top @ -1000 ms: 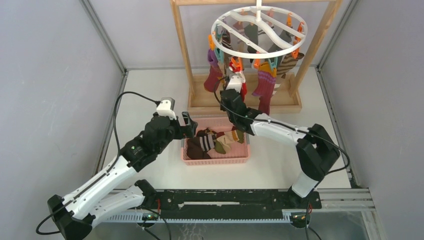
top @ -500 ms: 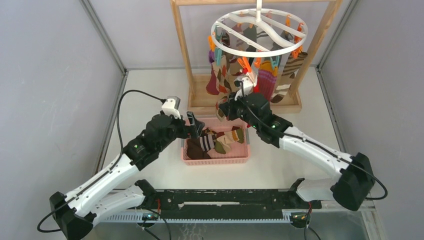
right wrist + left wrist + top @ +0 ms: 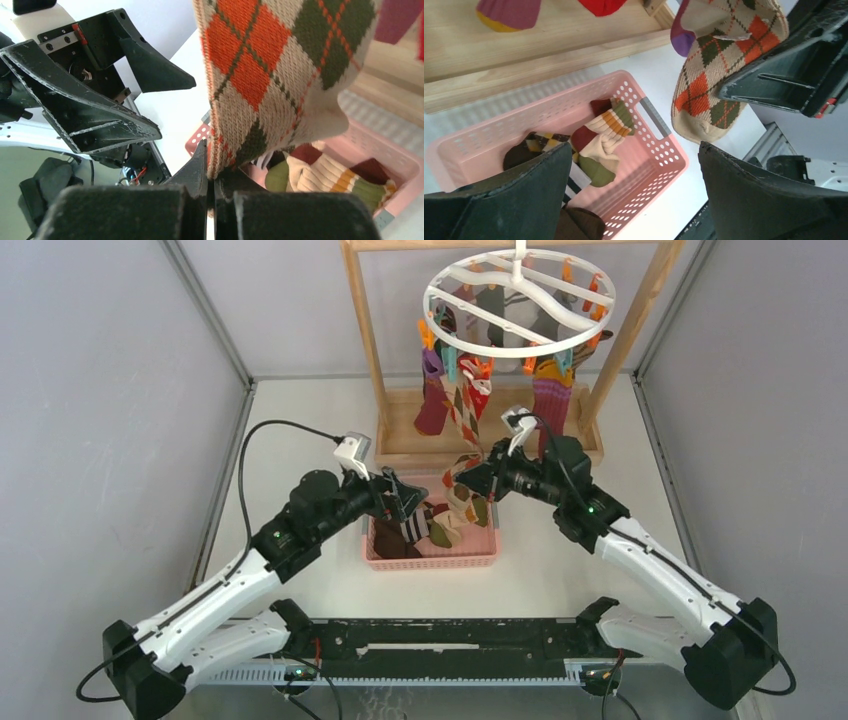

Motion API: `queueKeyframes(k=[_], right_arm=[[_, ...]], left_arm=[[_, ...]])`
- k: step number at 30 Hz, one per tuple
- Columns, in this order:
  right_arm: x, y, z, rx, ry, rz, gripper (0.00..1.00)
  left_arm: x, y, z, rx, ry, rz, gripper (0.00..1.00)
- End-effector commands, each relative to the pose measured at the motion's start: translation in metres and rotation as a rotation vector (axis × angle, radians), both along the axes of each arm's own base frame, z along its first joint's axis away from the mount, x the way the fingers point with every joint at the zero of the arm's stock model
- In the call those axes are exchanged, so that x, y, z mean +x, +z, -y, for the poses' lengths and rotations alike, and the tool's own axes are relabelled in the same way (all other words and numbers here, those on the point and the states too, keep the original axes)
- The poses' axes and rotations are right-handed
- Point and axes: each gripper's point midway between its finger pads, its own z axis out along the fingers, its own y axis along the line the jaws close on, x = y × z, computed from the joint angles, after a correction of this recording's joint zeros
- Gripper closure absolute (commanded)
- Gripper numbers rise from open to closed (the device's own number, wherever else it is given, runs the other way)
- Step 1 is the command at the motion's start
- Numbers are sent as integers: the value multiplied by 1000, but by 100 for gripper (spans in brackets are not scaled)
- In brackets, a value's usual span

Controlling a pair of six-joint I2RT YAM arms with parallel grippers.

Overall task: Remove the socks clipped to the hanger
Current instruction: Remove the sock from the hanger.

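Note:
The white ring hanger [image 3: 520, 300] hangs from the wooden frame with several socks clipped round its rim. My right gripper [image 3: 210, 175] is shut on the lower edge of a beige argyle sock [image 3: 265, 65]. In the top view that argyle sock [image 3: 463, 425] stretches from a rim clip down to the right gripper [image 3: 478, 480], above the pink basket. My left gripper [image 3: 634, 200] stands open and holds nothing. It hovers over the basket's left half, just left of the argyle sock [image 3: 714, 85]. From above, the left gripper [image 3: 408, 502] is close to the right one.
The pink basket [image 3: 430, 558] sits between the arms with several loose socks [image 3: 604, 130] inside. The wooden frame's base [image 3: 420, 445] lies just behind it, its posts either side of the hanger. Grey walls enclose the table left and right.
My right gripper has pulled back from under the hanger, drawing the argyle sock down over the basket. The hanger has swung and turned. The left gripper has edged right.

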Motion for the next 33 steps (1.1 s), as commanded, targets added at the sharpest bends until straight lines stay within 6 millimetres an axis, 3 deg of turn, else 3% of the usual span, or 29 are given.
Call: queueKeyframes(k=[1,5,11,18,24,33], right_arm=[[-11,18,16,87,31,0,100],[-5,1,31,74,-13,-28,100],[2,-11,34,78,-27,-46,100],[6,-13,34,71,-41,-41,100],[4,-11,35,69,-48,-30,100],[3,-14,31,59,-50,-37,100]], left_arm=[[-3,17,17,-65,-67,30,0],[8,40,19,-67,-39,67,0],[29,119,30,-96,-20,160,0],[57,183,46,-155,-14,187,0],[61,205,61,-210,-58,194,0],[65,214,77,-248,-100,198,0]])
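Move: The teal clip that holds the top of the argyle sock is about 14 cm ahead of my open left hand, 6 cm to its right and 20 cm above it. The red-and-white sock hangs some 5 cm to the right of that clip, and the purple-cuffed sock about 3 cm to its left, both level with it in reach and lower. The basket lies 20 cm below my left hand, 9 cm ahead and 4 cm right. From my right hand the clip is about 13 cm ahead, 3 cm left, 18 cm up. I raise my left hand some 17 cm, carrying it about 7 cm forward and as much to the right, up from beside the right gripper towards the teal clip, fingers wide open and tilting up roughly 10 degrees. My right hand keeps its pinch on the lower part of the argyle sock, draws it a few centimetres right and down, then holds still. ##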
